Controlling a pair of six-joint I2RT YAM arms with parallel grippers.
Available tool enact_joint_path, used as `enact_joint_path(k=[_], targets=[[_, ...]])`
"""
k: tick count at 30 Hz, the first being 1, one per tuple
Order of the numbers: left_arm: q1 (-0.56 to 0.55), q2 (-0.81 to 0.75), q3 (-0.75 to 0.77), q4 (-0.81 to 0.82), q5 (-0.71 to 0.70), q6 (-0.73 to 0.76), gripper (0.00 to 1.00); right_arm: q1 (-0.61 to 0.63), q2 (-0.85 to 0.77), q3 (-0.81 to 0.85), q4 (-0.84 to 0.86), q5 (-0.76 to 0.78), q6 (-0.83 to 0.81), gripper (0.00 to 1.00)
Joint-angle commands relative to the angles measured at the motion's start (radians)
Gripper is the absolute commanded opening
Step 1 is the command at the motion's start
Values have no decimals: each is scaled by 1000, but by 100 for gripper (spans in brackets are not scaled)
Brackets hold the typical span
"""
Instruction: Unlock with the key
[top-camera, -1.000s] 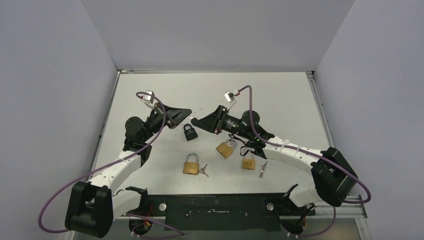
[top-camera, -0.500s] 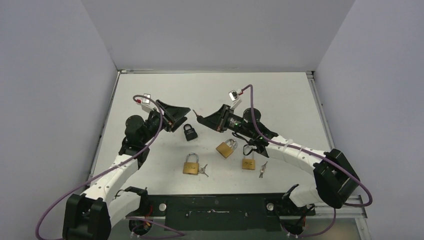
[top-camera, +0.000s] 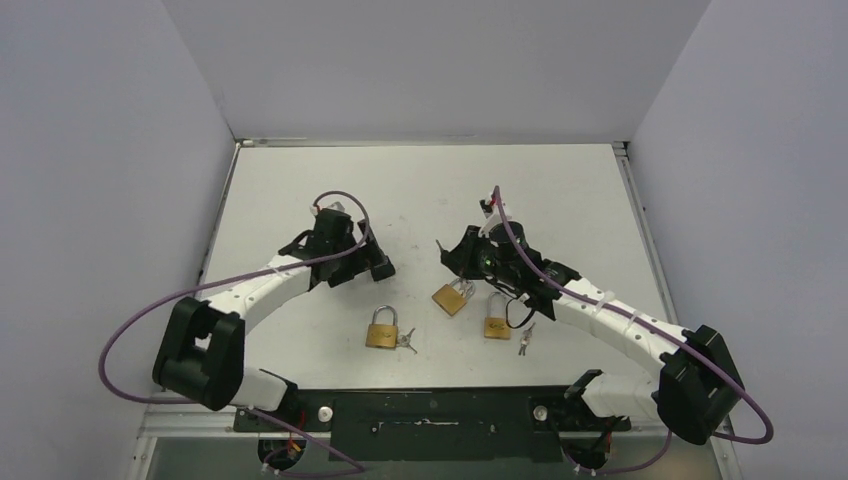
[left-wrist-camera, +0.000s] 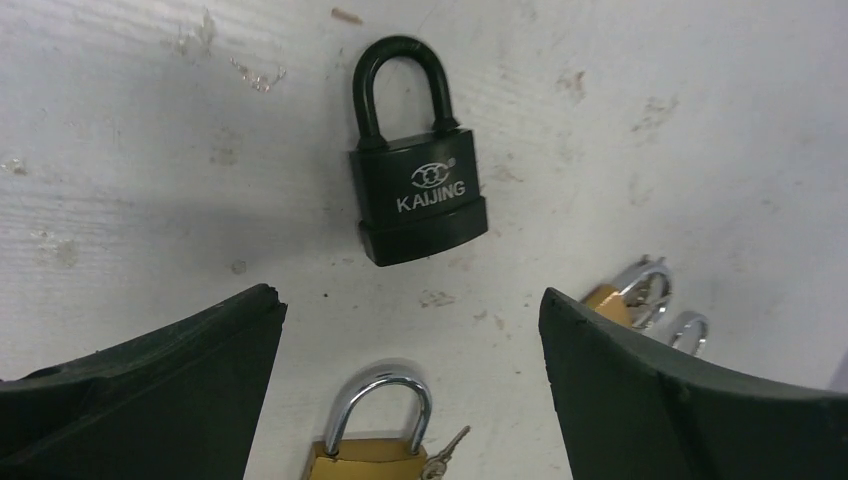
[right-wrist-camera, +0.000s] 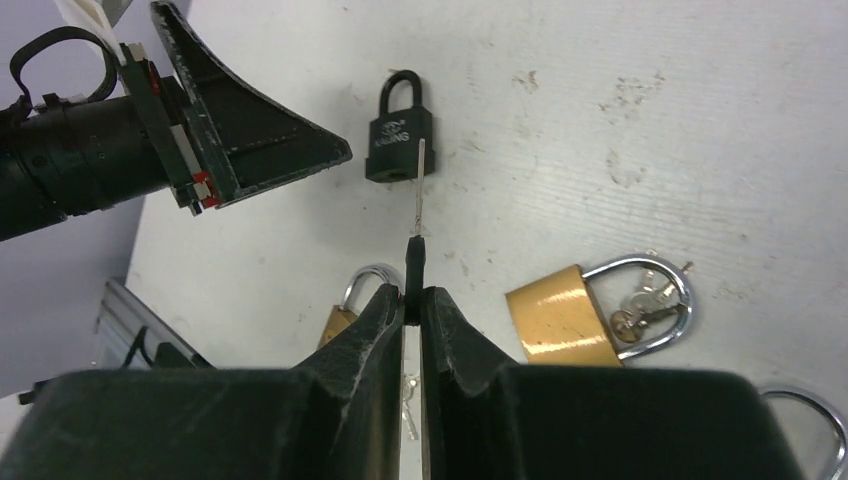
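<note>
A black padlock (left-wrist-camera: 420, 190) lies flat on the white table, its shackle pointing away from me. In the left wrist view my left gripper (left-wrist-camera: 410, 300) hangs over it, open wide, with nothing between its fingers (left-wrist-camera: 150, 385). My right gripper (right-wrist-camera: 413, 295) is shut on a key (right-wrist-camera: 416, 245). It grips the key's dark head, and the silver blade points at the bottom of the black padlock (right-wrist-camera: 400, 135) without touching it. In the top view the right gripper (top-camera: 447, 252) is to the right of the left one.
Three brass padlocks lie on the near half of the table (top-camera: 300, 190): one with keys beside it (top-camera: 381, 330), one with keys on its shackle (right-wrist-camera: 575, 315), one further right (top-camera: 497, 322). Loose keys (top-camera: 524, 340) lie next to that one.
The left gripper has opened and swung down over the black padlock. The right gripper has shut on the key and drawn back to the right, away from the left gripper.
</note>
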Motion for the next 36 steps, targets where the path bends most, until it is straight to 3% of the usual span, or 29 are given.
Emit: enact_joint_path(k=[1,6,12,19,21,26,30,34,36], targets=[[-68,115,101,-80,-151,21,97,-14,-11,12,-96,55,-91,0],[-127,270,178,-93,-200,-39,97,-19,10,39,-157,40,-146,0],[-188,372,263,-164,-354,-136,95,-24,22,29,-170,21,-174,0],[-220,522,426,-403,-494,-224,83,-28,30,20,-159,22,-177,0],[-221,542,437,-428,-505,-226,76,-29,27,16,-151,20,-174,0],[-218,535,423,-366,-424,-171,31,-30,14,13,-151,37,-165,0],[-196,463,398,-260,-291,-115,9,-30,-2,21,-164,60,-166,0],[-141,313,347,-94,-48,-94,1,-31,-20,51,-183,75,-203,0],[-97,220,292,78,110,-134,0,-33,-30,70,-186,77,-230,0]])
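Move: The black padlock I'm going for lies about 3 cm ahead of my open left hand, 2 cm to its right and 7 cm below. The closed brass padlock is some 12 cm nearer me than the black one, level with it sideways, with its keys 5 cm to that brass padlock's right. My right hand holds the key; from it the black padlock lies roughly 8 cm ahead, 11 cm left and 16 cm down, while the tilted brass padlock sits almost underneath, 2 cm ahead, 2 cm right. I drop my left hand about 7 cm onto the black padlock, easing some 3 cm forward and 2 cm right, rolling its left side up some 25 degrees. I close the wide-open fingers on both sides of the body, then draw up about 1 cm and 2 cm right, rolling partly back. Meanwhile my right hand, keeping the key pinched, sinks about 5 cm and backs off some 3 cm to the right, then waits. ##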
